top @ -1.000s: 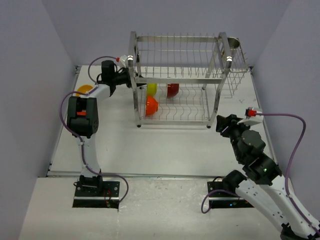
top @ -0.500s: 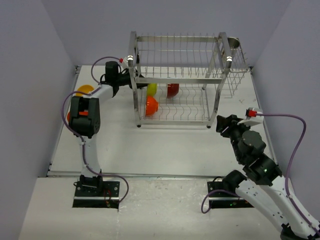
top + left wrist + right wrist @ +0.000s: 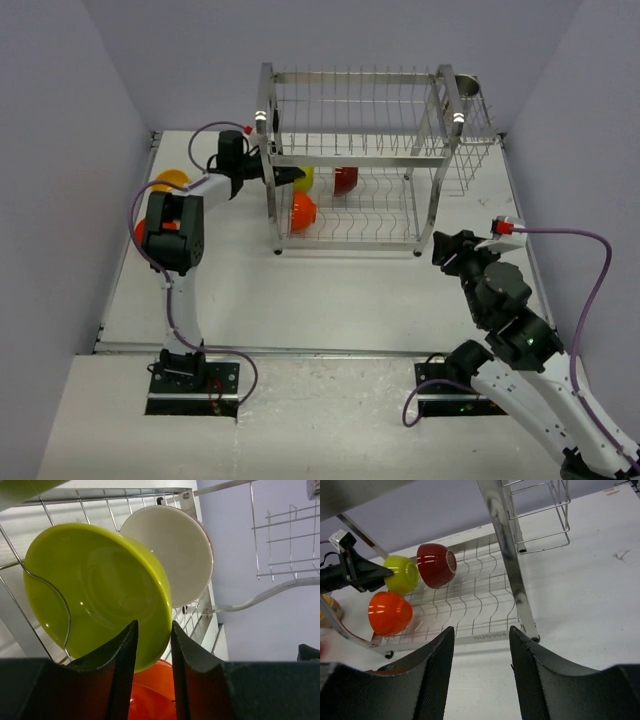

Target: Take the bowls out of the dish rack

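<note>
The dish rack (image 3: 265, 120) stands at the back of the table. Its lower tier holds a lime-green bowl (image 3: 305, 180), a dark red bowl (image 3: 346, 180) and an orange bowl (image 3: 302, 211). My left gripper (image 3: 296, 176) reaches in from the left. In the left wrist view its open fingers (image 3: 154, 624) straddle the lime-green bowl's (image 3: 100, 585) lower rim, one inside and one outside, with the orange bowl (image 3: 150, 692) below. The dark red bowl's whitish inside (image 3: 175, 550) shows behind. My right gripper (image 3: 481, 629) hangs open and empty near the rack's front right leg (image 3: 520, 600).
Two more bowls, a yellow-orange one (image 3: 168, 180) and an orange-red one (image 3: 140, 232), lie on the table left of the rack, partly behind my left arm. A metal cup (image 3: 467, 86) sits in the rack's right side basket. Purple walls close in the table.
My left gripper, already past the rack's left post and at the lime-green bowl, has moved slightly right and down. Its fingers have narrowed slightly. The right arm has not moved.
</note>
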Controlling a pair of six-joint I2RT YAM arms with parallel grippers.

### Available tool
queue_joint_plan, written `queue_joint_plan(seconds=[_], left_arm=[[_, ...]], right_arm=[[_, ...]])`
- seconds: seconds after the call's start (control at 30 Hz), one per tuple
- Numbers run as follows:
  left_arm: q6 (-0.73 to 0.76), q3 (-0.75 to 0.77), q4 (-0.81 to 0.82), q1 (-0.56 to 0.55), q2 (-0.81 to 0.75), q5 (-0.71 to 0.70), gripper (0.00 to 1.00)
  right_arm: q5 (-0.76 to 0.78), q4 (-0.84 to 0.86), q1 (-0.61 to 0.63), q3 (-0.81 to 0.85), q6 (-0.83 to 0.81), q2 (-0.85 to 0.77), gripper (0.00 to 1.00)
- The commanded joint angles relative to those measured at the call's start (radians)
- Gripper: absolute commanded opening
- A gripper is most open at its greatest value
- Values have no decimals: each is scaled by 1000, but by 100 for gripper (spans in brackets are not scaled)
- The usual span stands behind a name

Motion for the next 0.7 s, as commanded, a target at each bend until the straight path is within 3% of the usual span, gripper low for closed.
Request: queue_joint_plan(seconds=[0.0,0.2,0.33,0.67], left_arm=[[15,4,8,-13,16,-5,33],[-5,22,28,-13,36,5,25],[-17,22,41,-13,39,5,0],[-100,-34,187,-11,38,48,0]], right_arm=[[-18,27,5,-4,5,-5,49],[-25,29,5,-9,7,-16,50],[-27,29,5,-10,7,-10,50],[-28,26,6,-6,5,-7,49]])
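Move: The lime-green bowl lies on its side in the lower rack, its near rim already between my open left fingers; its middle is about 3 cm ahead of my left hand, 3 cm to the right and 4 cm below. The orange bowl sits some 9 cm behind the green one, level with it sideways, and the dark red bowl about 9 cm to its right. From my right hand the green bowl is roughly 29 cm ahead, 28 cm left and 18 cm lower. I close my left fingers from about a third open to nearly shut, pinching the lime-green bowl's near rim between the tips. As they shut, my left hand eases about 1 cm to the right, sinks half a centimetre, then comes up roughly 1 cm and slightly forward, the fingertips tipping up some 5 degrees. ##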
